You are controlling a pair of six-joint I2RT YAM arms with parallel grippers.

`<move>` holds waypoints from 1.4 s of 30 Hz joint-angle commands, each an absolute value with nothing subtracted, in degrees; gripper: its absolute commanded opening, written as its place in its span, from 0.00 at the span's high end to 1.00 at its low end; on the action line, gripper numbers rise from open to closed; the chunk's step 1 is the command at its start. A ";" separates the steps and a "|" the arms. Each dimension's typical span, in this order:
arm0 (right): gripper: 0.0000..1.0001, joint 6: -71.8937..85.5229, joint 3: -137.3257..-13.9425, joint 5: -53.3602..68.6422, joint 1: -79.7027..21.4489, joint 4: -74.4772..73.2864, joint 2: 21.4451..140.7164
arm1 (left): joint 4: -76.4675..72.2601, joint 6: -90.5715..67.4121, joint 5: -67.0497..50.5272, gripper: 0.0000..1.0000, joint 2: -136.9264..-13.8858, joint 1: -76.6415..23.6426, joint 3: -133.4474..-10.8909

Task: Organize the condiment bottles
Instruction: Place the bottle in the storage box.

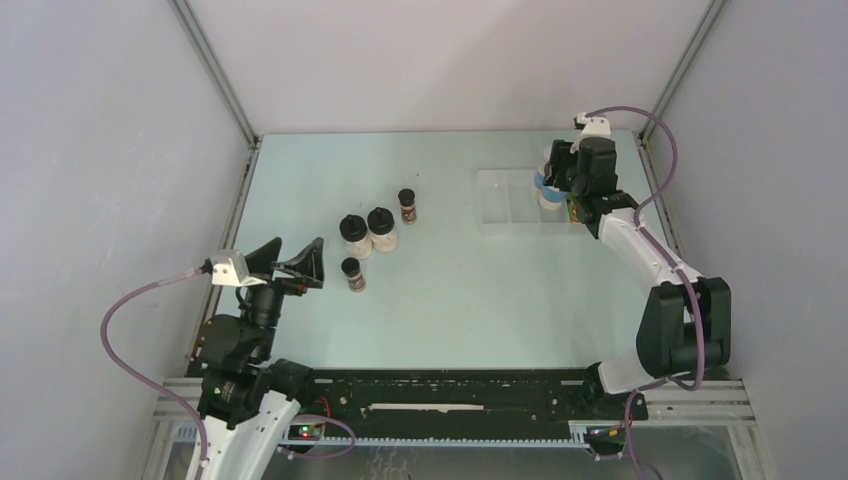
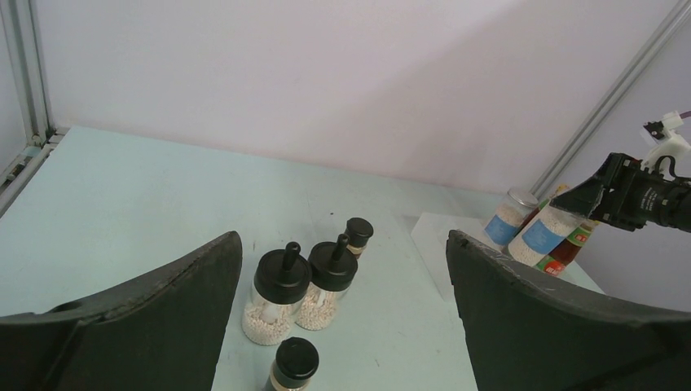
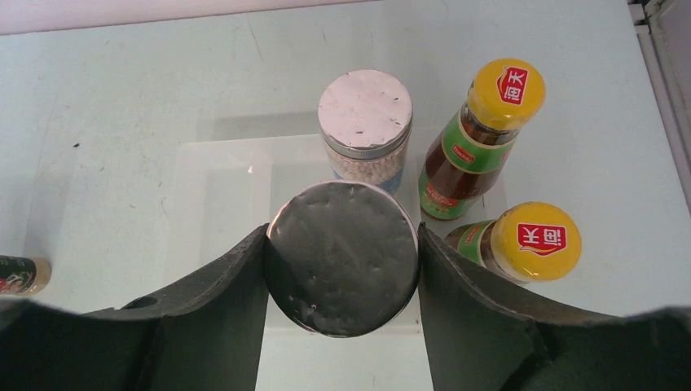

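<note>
My right gripper (image 3: 342, 236) is shut on a grey-lidded, blue-labelled jar (image 3: 342, 257), its jaws pressed to both sides of the lid, over the clear tray (image 3: 220, 187). Beyond it stand the other grey-lidded jar (image 3: 364, 122) and two red sauce bottles with yellow caps (image 3: 477, 138) (image 3: 521, 244). Mid-table stand two black-lidded pale jars (image 1: 353, 235) (image 1: 382, 228) and two tiny dark jars (image 1: 407, 205) (image 1: 352, 273). My left gripper (image 1: 290, 265) hangs wide open just left of that group, nothing between its fingers; its wrist view faces the pale jars (image 2: 277, 293) (image 2: 330, 277).
The clear tray (image 1: 505, 205) lies at the back right of the pale green table. Grey walls and metal corner posts (image 1: 215, 70) close in the table on three sides. The right arm (image 1: 650, 260) reaches along the right edge.
</note>
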State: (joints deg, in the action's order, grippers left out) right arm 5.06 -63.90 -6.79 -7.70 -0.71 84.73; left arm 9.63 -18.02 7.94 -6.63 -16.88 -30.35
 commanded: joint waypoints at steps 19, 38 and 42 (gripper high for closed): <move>1.00 7.12 -63.87 -6.15 -7.03 6.20 88.83 | 9.14 -17.49 8.04 0.00 -8.17 -17.14 -30.23; 1.00 7.86 -62.69 -6.51 -6.72 6.90 90.84 | 9.30 -17.49 7.92 0.00 -8.01 -17.15 -30.18; 1.00 7.88 -62.58 -6.72 -6.59 6.96 91.02 | 9.32 -17.49 7.97 0.00 -7.99 -17.16 -30.23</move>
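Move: The right hand holds a wide blue-labelled bottle over the storage box. The free spot it is bound for, at the box's near side, lies about 17 cm below the hand and 1 cm ahead. The standing jar is some 8 cm ahead and 1 cm left; the rear sauce bottle is 7 cm ahead and 7 cm right, the front one 1 cm ahead and 8 cm right. From the left hand, the spot is roughly 28 cm ahead, 62 cm right and 27 cm below. Downward, almost straight, the right hand lowers the gripped bottle about 5.5 cm towards the free spot in front of the standing jar and left of the sauce bottles, slowing midway before sinking on. The wrist tips some 5 degrees further down while the fingers keep their hold around the bottle's upper part. ##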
